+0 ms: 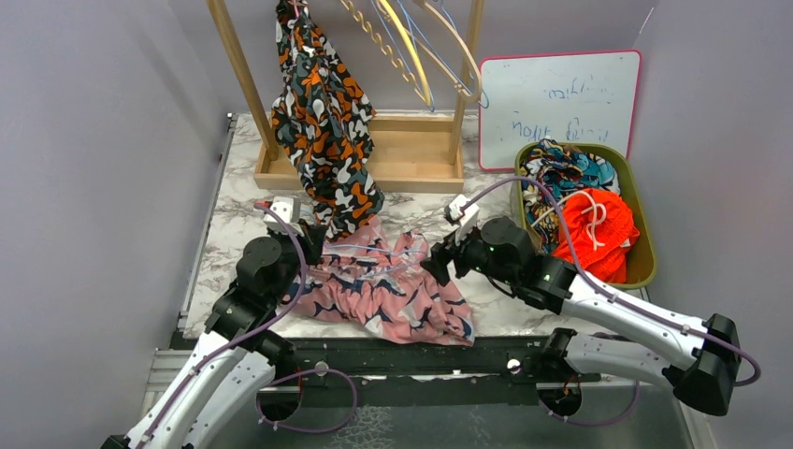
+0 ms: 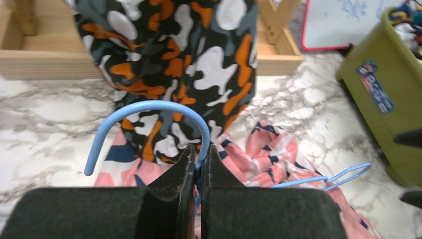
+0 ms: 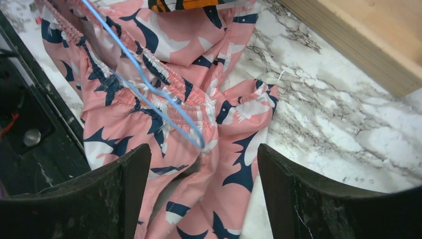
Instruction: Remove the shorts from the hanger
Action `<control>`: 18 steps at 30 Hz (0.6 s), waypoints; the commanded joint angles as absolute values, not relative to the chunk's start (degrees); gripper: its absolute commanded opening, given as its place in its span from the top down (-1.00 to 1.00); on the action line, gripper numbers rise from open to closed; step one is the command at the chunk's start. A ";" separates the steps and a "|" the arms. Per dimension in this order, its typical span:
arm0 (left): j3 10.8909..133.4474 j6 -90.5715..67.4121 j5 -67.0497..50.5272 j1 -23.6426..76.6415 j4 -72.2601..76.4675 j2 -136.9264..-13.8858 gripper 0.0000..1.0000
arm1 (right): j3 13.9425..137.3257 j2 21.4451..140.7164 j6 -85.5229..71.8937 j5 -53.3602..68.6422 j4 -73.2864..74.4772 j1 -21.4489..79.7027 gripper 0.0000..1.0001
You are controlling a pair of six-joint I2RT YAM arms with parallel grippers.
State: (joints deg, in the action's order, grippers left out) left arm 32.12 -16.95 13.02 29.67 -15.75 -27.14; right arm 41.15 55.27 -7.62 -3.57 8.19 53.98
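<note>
Pink print shorts (image 1: 393, 295) lie bunched on the marble table, with a blue wire hanger (image 3: 149, 82) held above them, free of their elastic waistband. My left gripper (image 2: 200, 154) is shut on the hanger's neck, just below its curved hook (image 2: 149, 105); in the top view it (image 1: 313, 238) sits at the shorts' left end. Over the shorts' right end hovers my right gripper (image 3: 204, 149), open, with pink fabric (image 3: 234, 124) and the hanger's tip below the gap and nothing gripped. In the top view the right gripper (image 1: 439, 262) is at the shorts' right edge.
Black-orange-white blotch print shorts (image 1: 323, 122) hang from the wooden rack (image 1: 411, 154), their hem brushing the pink pair. Empty hangers (image 1: 421, 47) hang beside them. A green bin (image 1: 645, 253) at right holds orange shorts (image 1: 598, 229) and multicolour shorts (image 1: 561, 168). A whiteboard (image 1: 561, 94) leans behind.
</note>
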 commanded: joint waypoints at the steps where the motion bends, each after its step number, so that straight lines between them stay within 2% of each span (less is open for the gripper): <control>1: 32.07 -13.83 1.85 29.36 -10.86 -28.09 1.00 | 46.07 59.35 1.84 3.88 10.30 52.99 -0.58; 4: 32.02 -13.71 0.19 29.37 -10.13 -27.81 1.00 | 49.70 64.44 3.91 11.28 14.57 52.55 -0.48; 10: 31.34 -13.89 0.89 29.36 -9.25 -26.00 1.00 | 51.88 70.06 4.58 19.51 17.38 52.56 -0.11; 13: 31.21 -13.97 1.35 29.36 -9.30 -25.75 1.00 | 51.43 70.13 4.43 19.11 17.22 52.56 0.25; 16: 31.25 -14.18 2.35 29.40 -9.46 -25.82 1.00 | 50.27 68.31 4.23 17.65 16.30 52.56 0.87; 17: 31.22 -14.30 2.86 29.36 -9.48 -25.80 0.98 | 49.66 67.32 3.96 16.24 16.14 52.56 0.96; 18: 31.28 -14.39 3.23 29.36 -9.62 -25.79 0.84 | 48.87 66.05 3.34 14.66 15.90 52.56 0.97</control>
State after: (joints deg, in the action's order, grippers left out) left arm 31.64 -14.48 2.63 29.67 -11.60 -26.30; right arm 50.41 69.67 3.77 16.75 16.40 52.75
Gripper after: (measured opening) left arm 0.039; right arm 0.048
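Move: The blue hanger's free end hangs just beyond the right hand's open fingers, about 3 cm left, 2 cm ahead and 4 cm down; the pink shorts lie 10 cm left, 2 cm back and 14 cm down. The camo shorts' hem is some 18 cm left, 11 cm ahead and 8 cm down. From the left hand, already gripping the hook's neck, the free end is 22 cm right, 3 cm back and 4 cm down. Right hand goes 4 cm left, down and back, pinching the hanger's end; left shifts 3 cm right. ##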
